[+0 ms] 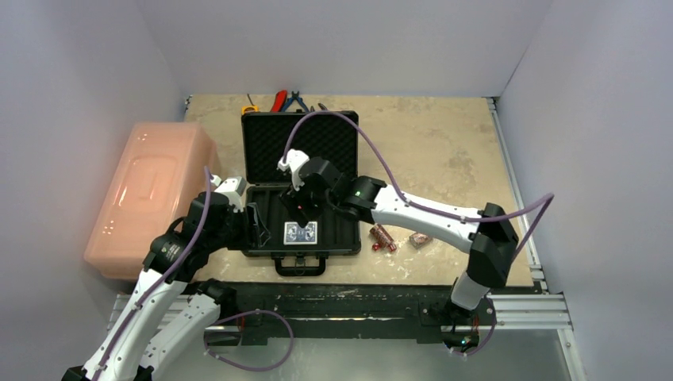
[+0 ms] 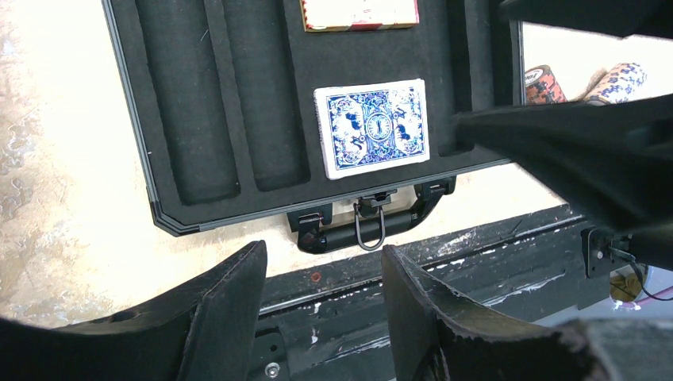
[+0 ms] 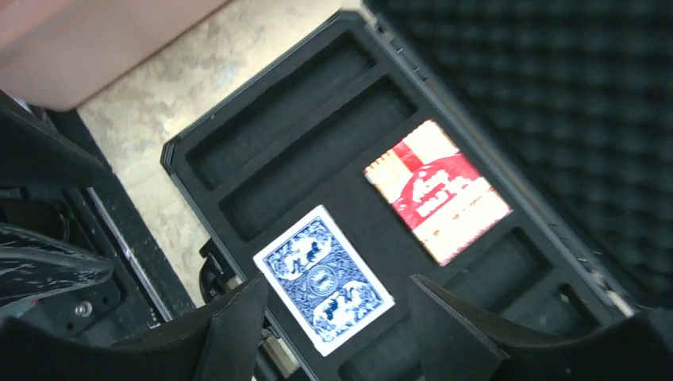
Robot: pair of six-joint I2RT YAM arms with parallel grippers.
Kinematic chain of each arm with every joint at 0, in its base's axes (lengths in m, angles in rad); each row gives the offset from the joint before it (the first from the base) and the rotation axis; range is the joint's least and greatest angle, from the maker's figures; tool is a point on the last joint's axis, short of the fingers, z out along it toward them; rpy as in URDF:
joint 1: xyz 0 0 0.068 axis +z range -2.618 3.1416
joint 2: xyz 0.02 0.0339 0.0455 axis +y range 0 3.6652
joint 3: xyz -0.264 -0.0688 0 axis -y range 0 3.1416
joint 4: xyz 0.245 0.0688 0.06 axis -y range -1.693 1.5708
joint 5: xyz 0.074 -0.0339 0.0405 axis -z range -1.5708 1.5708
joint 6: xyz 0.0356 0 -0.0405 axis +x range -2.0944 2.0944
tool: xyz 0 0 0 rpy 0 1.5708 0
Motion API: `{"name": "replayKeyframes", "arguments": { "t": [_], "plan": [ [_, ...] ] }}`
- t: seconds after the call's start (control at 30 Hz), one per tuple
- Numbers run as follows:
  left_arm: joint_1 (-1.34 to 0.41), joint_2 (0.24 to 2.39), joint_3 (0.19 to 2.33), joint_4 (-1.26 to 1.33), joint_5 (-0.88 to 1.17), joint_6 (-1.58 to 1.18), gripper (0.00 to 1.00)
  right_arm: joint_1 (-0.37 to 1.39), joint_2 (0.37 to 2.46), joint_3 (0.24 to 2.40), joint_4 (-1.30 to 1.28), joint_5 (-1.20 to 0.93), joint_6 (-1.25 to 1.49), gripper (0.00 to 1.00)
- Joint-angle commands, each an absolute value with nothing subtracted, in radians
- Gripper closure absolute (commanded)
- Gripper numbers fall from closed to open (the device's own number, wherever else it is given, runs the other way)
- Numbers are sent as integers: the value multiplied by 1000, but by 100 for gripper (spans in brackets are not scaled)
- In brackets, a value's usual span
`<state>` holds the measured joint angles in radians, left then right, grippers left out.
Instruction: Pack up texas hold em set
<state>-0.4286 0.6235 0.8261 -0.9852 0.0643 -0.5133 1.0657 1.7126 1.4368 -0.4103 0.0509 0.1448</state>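
Observation:
The black case [image 1: 300, 147] lies open in the middle of the table, its foam lid raised at the back. A blue card deck [image 1: 301, 232] [image 2: 371, 127] [image 3: 323, 278] and a red card deck [image 2: 359, 12] [image 3: 436, 190] lie in the foam tray [image 2: 238, 103]. My right gripper [image 1: 301, 202] [image 3: 340, 284] hovers open above the tray, holding nothing. My left gripper [image 1: 254, 225] [image 2: 324, 254] stands open at the tray's left edge, near the handle [image 2: 373, 226]. A reddish chip roll, a blue-and-white chip roll and red dice [image 1: 375, 248] lie on the table right of the case.
A large pink translucent bin [image 1: 147, 194] stands left of the case, close to my left arm. Pliers [image 1: 279, 101] and a yellow tape measure [image 1: 249, 109] lie behind the lid at the back wall. The table's near edge is a black rail [image 2: 476, 246].

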Motion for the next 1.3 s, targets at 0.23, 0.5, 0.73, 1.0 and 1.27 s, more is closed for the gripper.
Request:
{"name": "replayKeyframes", "arguments": {
  "t": [0.23, 0.5, 0.73, 1.0, 1.27],
  "plan": [
    [-436, 614, 834, -965, 64, -513, 46, 1033, 1454, 1260, -413, 336, 265, 24],
    [-436, 603, 833, -966, 60, -515, 46, 1015, 1304, 1077, -473, 422, 360, 14],
    [-436, 605, 829, -956, 65, -506, 46, 888, 1231, 981, -525, 351, 433, 6],
    [-436, 592, 826, -945, 64, -500, 46, 754, 1280, 945, -586, 153, 433, 6],
    [-436, 570, 827, -946, 58, -501, 46, 753, 1389, 931, -636, 91, 428, 12]
  ]
}}
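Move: The right hand hovers open over the case. The orange chip stack lies about 24 cm to its right, 5 cm back and 12 cm down, with the dice some 3 cm nearer the robot than that stack and the blue chip stack about 11 cm to the right of it, level with it. The blue card deck sits nearly under the right hand, 5 cm back and 10 cm down. From the left hand the orange chip stack is about 31 cm right and 2 cm ahead. Heading for the orange chip stack, the right hand, free of the blue card deck, lifts about 4 cm, sweeps some 21 cm right across the case's right rim while sinking, then drops more steeply, drawing back a little. The wrist swings about 35 degrees clockwise and tips downward late on, and the fingers spread from partly to nearly fully open, with nothing yet touched. ##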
